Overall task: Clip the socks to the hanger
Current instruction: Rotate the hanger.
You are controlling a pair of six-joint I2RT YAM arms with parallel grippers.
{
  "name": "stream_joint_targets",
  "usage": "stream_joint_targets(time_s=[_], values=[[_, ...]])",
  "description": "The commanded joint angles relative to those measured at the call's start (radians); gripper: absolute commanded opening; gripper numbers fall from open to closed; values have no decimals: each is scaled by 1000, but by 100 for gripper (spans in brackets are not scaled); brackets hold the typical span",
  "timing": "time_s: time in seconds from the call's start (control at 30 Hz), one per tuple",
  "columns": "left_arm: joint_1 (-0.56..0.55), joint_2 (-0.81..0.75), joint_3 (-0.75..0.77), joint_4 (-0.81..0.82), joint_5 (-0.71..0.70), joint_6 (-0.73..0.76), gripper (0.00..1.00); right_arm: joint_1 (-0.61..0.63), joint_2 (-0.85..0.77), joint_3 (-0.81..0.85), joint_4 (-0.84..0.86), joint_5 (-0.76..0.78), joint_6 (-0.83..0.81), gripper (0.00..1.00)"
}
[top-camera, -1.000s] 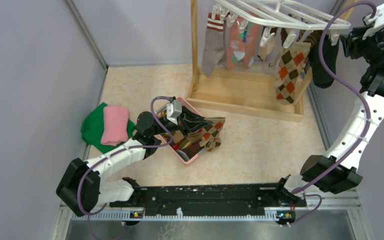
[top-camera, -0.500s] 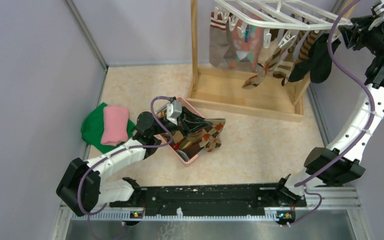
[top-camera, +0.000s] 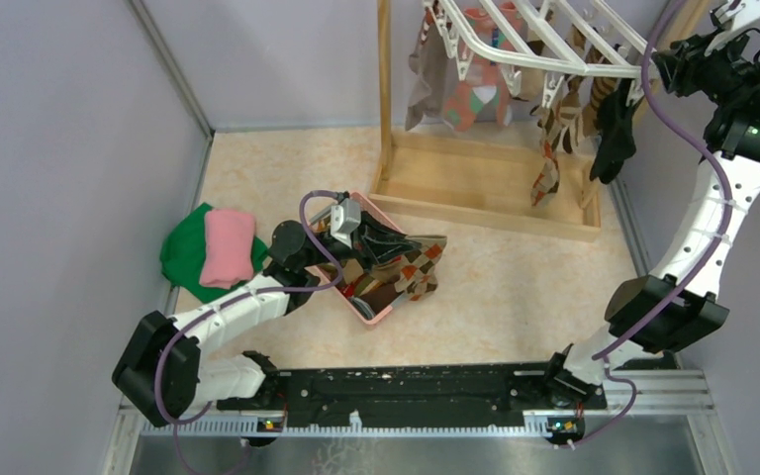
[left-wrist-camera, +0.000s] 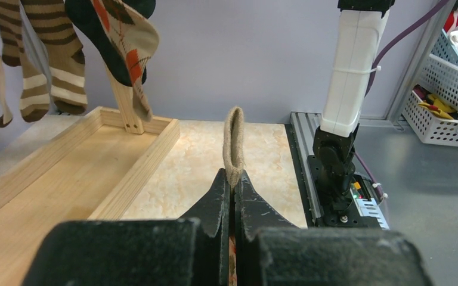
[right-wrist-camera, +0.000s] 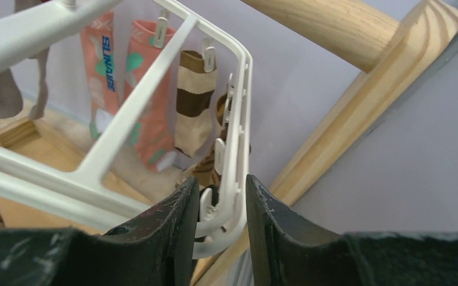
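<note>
The white hanger (top-camera: pixel 544 45) hangs tilted in the wooden stand, several socks (top-camera: pixel 455 94) clipped beneath it, among them a black one (top-camera: pixel 614 139) and an argyle one (top-camera: pixel 546 173). My right gripper (top-camera: pixel 658 64) is part open on the hanger's right corner; in the right wrist view its fingers (right-wrist-camera: pixel 219 190) pinch the corner rim (right-wrist-camera: pixel 238 119), with a brown striped sock (right-wrist-camera: pixel 194 101) behind. My left gripper (top-camera: pixel 396 242) is shut on an argyle sock (top-camera: pixel 416 272) over the pink basket (top-camera: pixel 376 312). That sock's beige cuff (left-wrist-camera: pixel 234 140) sticks up from the shut tips (left-wrist-camera: pixel 232 179).
The wooden stand's base tray (top-camera: pixel 485 198) lies under the hanger, its slanted post (right-wrist-camera: pixel 358 119) just behind my right gripper. Folded green and pink cloths (top-camera: pixel 208 247) lie at the left wall. White storage baskets (left-wrist-camera: pixel 453 71) stand beyond the rail.
The hanger has swung and tilted with my right gripper on its corner, and the clipped socks have swayed. The left arm and its sock have not moved.
</note>
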Motion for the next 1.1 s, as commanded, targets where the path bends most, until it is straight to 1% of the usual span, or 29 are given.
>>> stream_joint_targets(time_s=[0.0,0.13,0.2,0.3,0.37,0.47,0.5,0.6,0.67,0.73,0.87,0.93,1.07], values=[[2,14,41,62,14,-2,0,5,-27,-46,138,55,64,34],[2,14,40,64,15,-2,0,8,-31,-85,199,57,97,35],[2,11,40,61,14,1,0,3,-46,-94,222,38,112,38],[2,7,42,54,12,4,0,-33,-78,-98,289,-69,199,44],[2,5,42,53,13,3,0,-58,-107,-89,307,-162,224,49],[2,9,42,57,16,0,0,-64,-145,-38,203,-248,153,61],[1,11,43,60,18,-2,0,-64,-154,-19,162,-278,131,63],[2,15,42,66,21,-5,0,-64,-180,37,30,-369,57,64],[2,16,42,69,23,-7,0,-55,-189,57,-32,-399,10,64],[2,15,42,73,23,-10,0,-24,-194,59,-88,-364,-51,65],[2,18,42,88,33,-20,0,69,-174,58,-170,-179,-188,62],[2,13,41,87,35,-18,0,96,-153,72,-198,-102,-237,62],[2,-1,33,70,20,-8,0,121,-116,113,-257,-34,-323,61]])
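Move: Just beyond the right hand's fingertips, the hanger's near right rim corner lies about 3 cm ahead and 2 cm left, at finger height. A dark sock hangs with its middle some 4 cm left, 2 cm back and 15 cm below the hand; the hung argyle sock is roughly 17 cm left, 2 cm back and 16 cm below. From the left hand, the rim corner is about 26 cm ahead, 38 cm right and 18 cm up. Easing first a centimetre or two forward, right and down at the rim corner, the right hand then sweeps back, left and up by about 11 cm back and as far left, along the hanger's near side towards the hung argyle sock. It turns some 15 degrees counter-clockwise, its left side dipping and fingers tipping up, and opens wider, then eases forward and slightly down with the rim across the finger gap. ##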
